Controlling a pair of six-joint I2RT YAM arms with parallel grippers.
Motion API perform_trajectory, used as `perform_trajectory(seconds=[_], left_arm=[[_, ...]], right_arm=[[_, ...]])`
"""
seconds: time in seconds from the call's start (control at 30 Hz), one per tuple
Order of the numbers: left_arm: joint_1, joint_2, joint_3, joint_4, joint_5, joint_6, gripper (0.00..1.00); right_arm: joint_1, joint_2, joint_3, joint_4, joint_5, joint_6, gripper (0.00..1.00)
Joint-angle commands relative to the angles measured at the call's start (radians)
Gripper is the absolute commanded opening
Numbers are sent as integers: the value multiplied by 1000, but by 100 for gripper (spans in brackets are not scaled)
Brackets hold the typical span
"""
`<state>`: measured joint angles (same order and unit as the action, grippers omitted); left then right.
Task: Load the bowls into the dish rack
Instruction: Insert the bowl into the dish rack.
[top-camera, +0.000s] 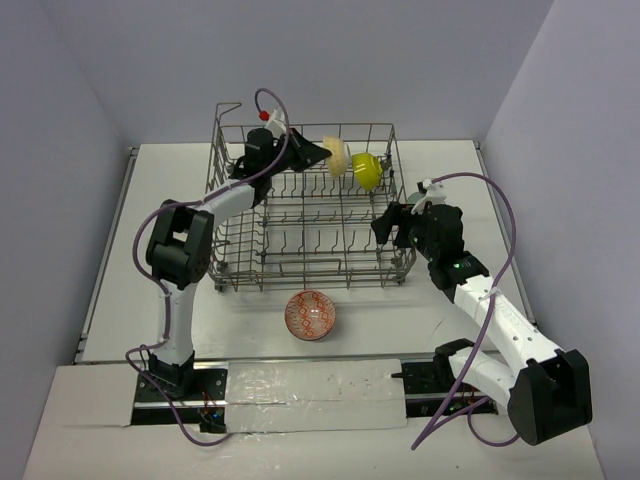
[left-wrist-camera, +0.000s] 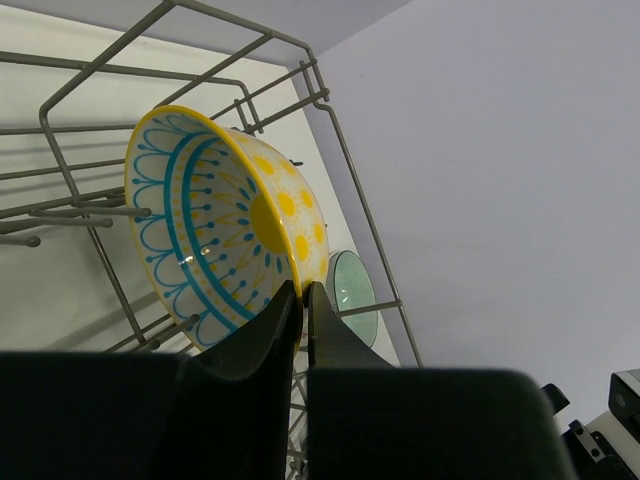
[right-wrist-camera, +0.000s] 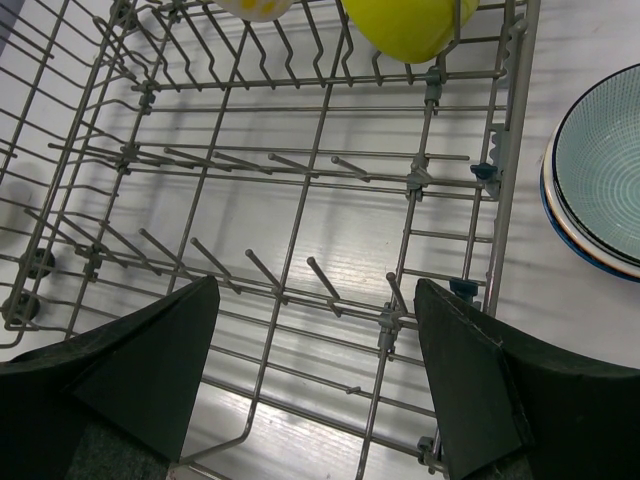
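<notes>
The grey wire dish rack (top-camera: 300, 215) stands at the middle back of the table. My left gripper (top-camera: 322, 153) reaches over its back row, shut on the rim of a pale yellow bowl (top-camera: 338, 158) with blue and yellow patterning. In the left wrist view the jaws (left-wrist-camera: 302, 290) pinch that bowl (left-wrist-camera: 220, 220), which stands on edge among the rack wires (left-wrist-camera: 312, 80). A lime bowl (top-camera: 366, 170) stands on edge just right of it, also seen in the right wrist view (right-wrist-camera: 410, 22). My right gripper (top-camera: 398, 228) hangs open over the rack's right side (right-wrist-camera: 300, 108), nothing between its fingers (right-wrist-camera: 315, 300).
A red-white bowl (top-camera: 311, 314) sits upright on the table in front of the rack. A pale teal, blue-rimmed bowl (right-wrist-camera: 600, 190) lies stacked on another just outside the rack's right wall, partly hidden under my right arm in the top view.
</notes>
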<state>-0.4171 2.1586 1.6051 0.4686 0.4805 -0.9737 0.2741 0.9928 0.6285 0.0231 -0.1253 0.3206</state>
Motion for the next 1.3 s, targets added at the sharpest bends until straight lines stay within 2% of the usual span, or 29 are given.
perform_trajectory(seconds=[0.0, 0.2, 0.33, 0.6, 0.8, 0.9, 0.93, 1.1, 1.27], left_arm=[[5, -31, -27, -113, -26, 29, 10], [9, -29, -36, -139, -26, 38, 16], [12, -23, -39, -156, -20, 46, 26], [12, 9, -11, -185, 7, 66, 32], [12, 37, 13, -156, 35, 52, 39], [11, 56, 32, -145, 55, 47, 46], [9, 60, 42, -145, 61, 47, 52], [9, 35, 35, -154, 47, 72, 54], [8, -23, 50, -234, 9, 151, 54]], right_arm=[[-1, 4, 40, 44, -8, -8, 86], [-1, 4, 43, 44, -10, -9, 86], [0, 6, 43, 43, -10, -9, 86], [-1, 13, 46, 44, -16, -12, 86], [0, 18, 46, 46, -22, -15, 86], [2, 23, 48, 43, -20, -15, 86], [2, 24, 50, 43, -20, -15, 86], [5, 26, 51, 41, -17, -20, 86], [5, 23, 51, 37, -14, -21, 86]])
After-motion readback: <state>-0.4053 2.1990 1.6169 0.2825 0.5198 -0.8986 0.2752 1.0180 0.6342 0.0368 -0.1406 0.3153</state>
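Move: Just inside the rack's back row, the left fingertips hold the yellow-rimmed bowl's rim. The tine slot it is bound for lies about 10 cm below that hand, roughly 2 cm to the right and 1 cm back. The yellow-green bowl stands about 8 cm to the right of the slot, level with it; the rack's back rail runs some 8 cm ahead of the hand and 5 cm lower. From the idle right hand the slot is about 12 cm ahead, 12 cm left and 8 cm below. Sinking some 6 cm into the back row while its fingertips tip down about 10 degrees, the left hand follows the yellow-rimmed bowl down towards the tines, easing a little left and then back right. Its fingers spread steadily to about half open, giving up their pinch on the rim; the hand comes up slightly and stops with one finger still close beside the rim. ##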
